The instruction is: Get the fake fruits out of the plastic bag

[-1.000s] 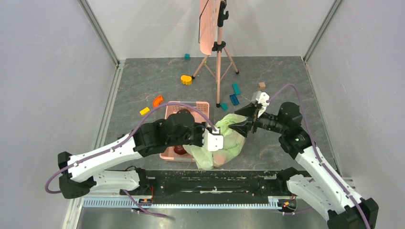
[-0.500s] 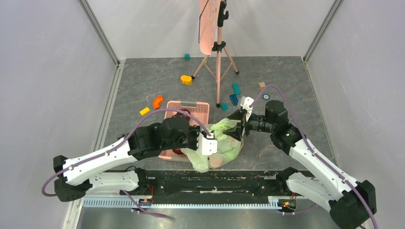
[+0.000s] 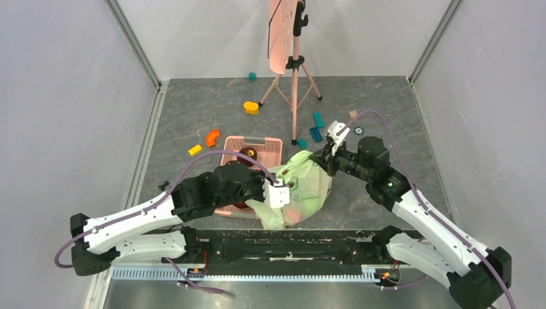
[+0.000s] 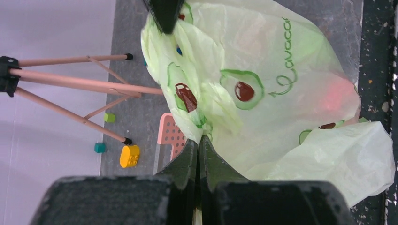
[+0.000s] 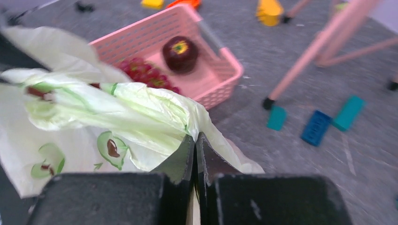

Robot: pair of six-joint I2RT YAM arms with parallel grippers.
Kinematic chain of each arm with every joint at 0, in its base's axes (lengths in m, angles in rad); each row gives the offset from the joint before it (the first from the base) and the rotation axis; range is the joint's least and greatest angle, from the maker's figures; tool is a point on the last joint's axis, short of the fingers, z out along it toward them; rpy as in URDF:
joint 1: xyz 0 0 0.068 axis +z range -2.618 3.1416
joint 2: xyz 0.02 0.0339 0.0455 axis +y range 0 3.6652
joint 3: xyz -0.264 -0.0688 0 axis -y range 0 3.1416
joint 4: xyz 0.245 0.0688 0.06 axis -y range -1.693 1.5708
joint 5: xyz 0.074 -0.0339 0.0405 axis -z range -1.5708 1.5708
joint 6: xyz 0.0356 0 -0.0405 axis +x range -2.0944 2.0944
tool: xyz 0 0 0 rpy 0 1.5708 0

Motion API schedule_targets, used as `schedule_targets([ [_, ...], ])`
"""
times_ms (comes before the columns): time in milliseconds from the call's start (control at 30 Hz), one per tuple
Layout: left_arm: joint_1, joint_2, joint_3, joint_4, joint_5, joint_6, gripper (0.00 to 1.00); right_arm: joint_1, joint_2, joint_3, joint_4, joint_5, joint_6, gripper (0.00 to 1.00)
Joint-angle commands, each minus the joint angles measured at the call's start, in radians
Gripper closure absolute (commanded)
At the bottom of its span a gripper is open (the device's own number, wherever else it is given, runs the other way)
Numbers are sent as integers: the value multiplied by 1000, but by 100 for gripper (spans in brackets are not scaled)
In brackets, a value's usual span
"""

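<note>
The pale-green plastic bag point(image 3: 302, 190) with avocado prints lies in front of the arms, next to the pink basket. My left gripper point(image 3: 279, 188) is shut on a bunched fold at the bag's left edge point(image 4: 199, 131). On the bag's far right edge, my right gripper point(image 3: 320, 159) is shut on a fold point(image 5: 195, 136). The two pinched folds are held apart, with the film slack between them. Of the fake fruits, only a reddish glow point(image 4: 335, 93) shows through the film low in the bag point(image 3: 293, 212); their shapes are hidden.
The pink basket point(image 3: 267, 143) holds a dark maroon fruit point(image 5: 179, 52) and purple grapes point(image 5: 141, 72). A pink tripod point(image 3: 295, 77) stands behind. Toy blocks lie around: yellow point(image 3: 251, 107), orange point(image 3: 212, 136), blue point(image 3: 315, 134), teal point(image 3: 319, 119). Side walls close in.
My right gripper came left to the bag's far edge and shut on it. The left gripper, still holding its fold, drifted slightly back and left.
</note>
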Motion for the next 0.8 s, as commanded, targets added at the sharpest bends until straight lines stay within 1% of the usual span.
schedule_targets([
  [0,-1,-80,-61,154,-83,-94,98,-12,-88,14,15,451,155,100],
  [33,-1,-92,-79,182,-96,-111,98,-12,-103,14,-1,543,202,100],
  [100,-1,-113,-109,227,-116,-153,98,-16,-119,12,-39,667,281,100],
  [167,-1,-128,-136,258,-137,-190,98,-20,-134,3,-72,735,351,100],
  [367,-1,-141,-173,257,-167,-272,98,-32,-192,-49,-81,800,458,100],
  [400,-1,-145,-178,261,-174,-293,96,-33,-204,-60,-72,804,468,100],
  [433,-1,-153,-187,274,-179,-314,87,-33,-223,-71,-57,796,470,100],
  [467,-1,-165,-202,292,-176,-328,83,-33,-239,-89,-23,775,454,100],
  [500,-2,-175,-217,318,-162,-340,81,-34,-259,-110,18,734,431,100],
  [533,-1,-188,-235,352,-143,-347,77,-34,-277,-125,58,694,405,100],
  [600,-1,-203,-264,434,-126,-377,59,-34,-296,-142,115,617,364,100],
  [633,-1,-203,-274,469,-123,-395,48,-34,-300,-144,130,582,341,100],
  [700,-1,-188,-280,558,-120,-424,31,-34,-307,-143,145,506,310,100],
  [767,-1,-159,-267,608,-110,-437,19,-34,-312,-140,155,450,285,100],
])
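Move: Between the two grippers hangs the plastic bag, each already pinching its rim. From the left hand the bag's body lies some 7 cm back, 4 cm right and 13 cm below; the pink tray is about 10 cm left, level with it fore and aft and 20 cm down. From the right hand the body is roughly 15 cm back, 6 cm left and 11 cm down; a teal block lies 4 cm ahead, 3 cm left, a blue block 8 cm ahead, 2 cm right, both 20 cm below. Swinging rightward by about 10 cm, with slight forward travel and rise, the right hand keeps its pinch on the rim and drags it away from the left gripper while turning some 40 degrees clockwise. The left hand stays nearly in place, tips its fingertips up about 25 degrees, then opens wide late on and lets go of the rim. ##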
